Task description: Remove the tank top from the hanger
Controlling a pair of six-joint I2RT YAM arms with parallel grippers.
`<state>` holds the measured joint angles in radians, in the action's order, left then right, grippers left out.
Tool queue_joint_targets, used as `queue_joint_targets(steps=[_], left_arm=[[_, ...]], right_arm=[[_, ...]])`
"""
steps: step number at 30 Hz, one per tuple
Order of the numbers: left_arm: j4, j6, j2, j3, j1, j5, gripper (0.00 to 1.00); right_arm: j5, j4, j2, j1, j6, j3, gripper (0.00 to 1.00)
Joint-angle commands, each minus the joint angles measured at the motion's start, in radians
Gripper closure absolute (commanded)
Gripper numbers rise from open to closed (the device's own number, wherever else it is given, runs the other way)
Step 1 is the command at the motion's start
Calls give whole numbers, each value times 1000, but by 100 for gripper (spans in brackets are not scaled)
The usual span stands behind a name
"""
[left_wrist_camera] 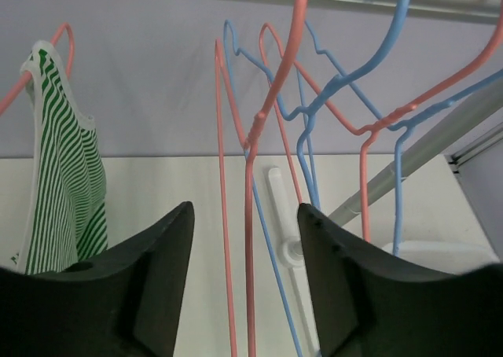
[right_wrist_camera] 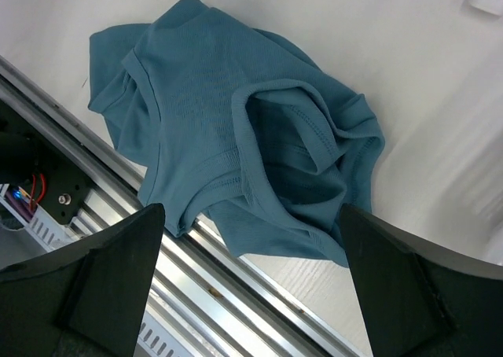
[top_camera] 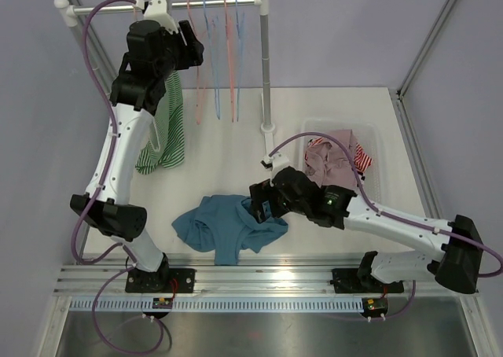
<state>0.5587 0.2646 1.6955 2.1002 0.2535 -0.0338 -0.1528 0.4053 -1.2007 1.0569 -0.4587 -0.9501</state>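
A teal tank top lies crumpled on the table near the front edge, on no hanger; the right wrist view shows it as a heap. My right gripper hovers open just over its right side. My left gripper is up at the rail, open, with the wire of an empty pink hanger running between its fingers, apart from both. A green-striped top hangs from another pink hanger at the left end, partly behind the left arm.
Several empty pink and blue hangers hang on the rail between two white posts. A clear bin holding crumpled clothes stands at the right. Aluminium rails run along the table's front edge.
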Motion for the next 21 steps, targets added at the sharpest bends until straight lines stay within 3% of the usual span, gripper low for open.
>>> queue_joint_targets(steps=[1, 2, 4, 5, 11, 18, 21], left_arm=[[-7, -7, -100, 9, 1, 0, 35], [0, -13, -114, 7, 1, -5, 26], [35, -21, -152, 12, 1, -18, 17], [49, -21, -171, 11, 1, -23, 1], [96, 10, -399, -127, 0, -64, 1], [70, 56, -735, -568, 0, -81, 1], [76, 53, -839, -661, 0, -95, 1]], right_arm=[[32, -75, -60, 5, 63, -67, 1], [36, -82, -75, 3, 66, -72, 0], [45, -100, -123, 3, 81, -90, 1], [44, -100, -143, 5, 86, -99, 0], [27, -62, -325, 11, 98, -203, 0], [-42, -51, -514, 61, 130, -271, 0], [-121, -31, -597, 92, 147, -298, 1]])
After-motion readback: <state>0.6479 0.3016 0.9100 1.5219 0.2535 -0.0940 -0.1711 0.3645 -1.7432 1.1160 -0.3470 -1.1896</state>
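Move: The blue tank top lies spread on the table some 7 cm to the left of the open right hand, about 2 cm farther out and roughly 16 cm below it. From that hand the crate is about 19 cm ahead and 25 cm to the right. For the left hand, up at the rack, the striped tank top hangs about 10 cm to its left, level ahead, its middle some 15 cm lower; the blue tank top is about 28 cm back, 8 cm right and 43 cm down. The right hand sinks about 10 cm and slides some 7 cm left, down towards the rumpled rim of the blue tank top, fingers staying wide open and tipping some 15–20 degrees more steeply down. Meanwhile the left hand finishes opening and backs out some 20 cm from the bare pink hanger between its fingers, drifting left as well and rising about 6 cm before sinking most of that again. ##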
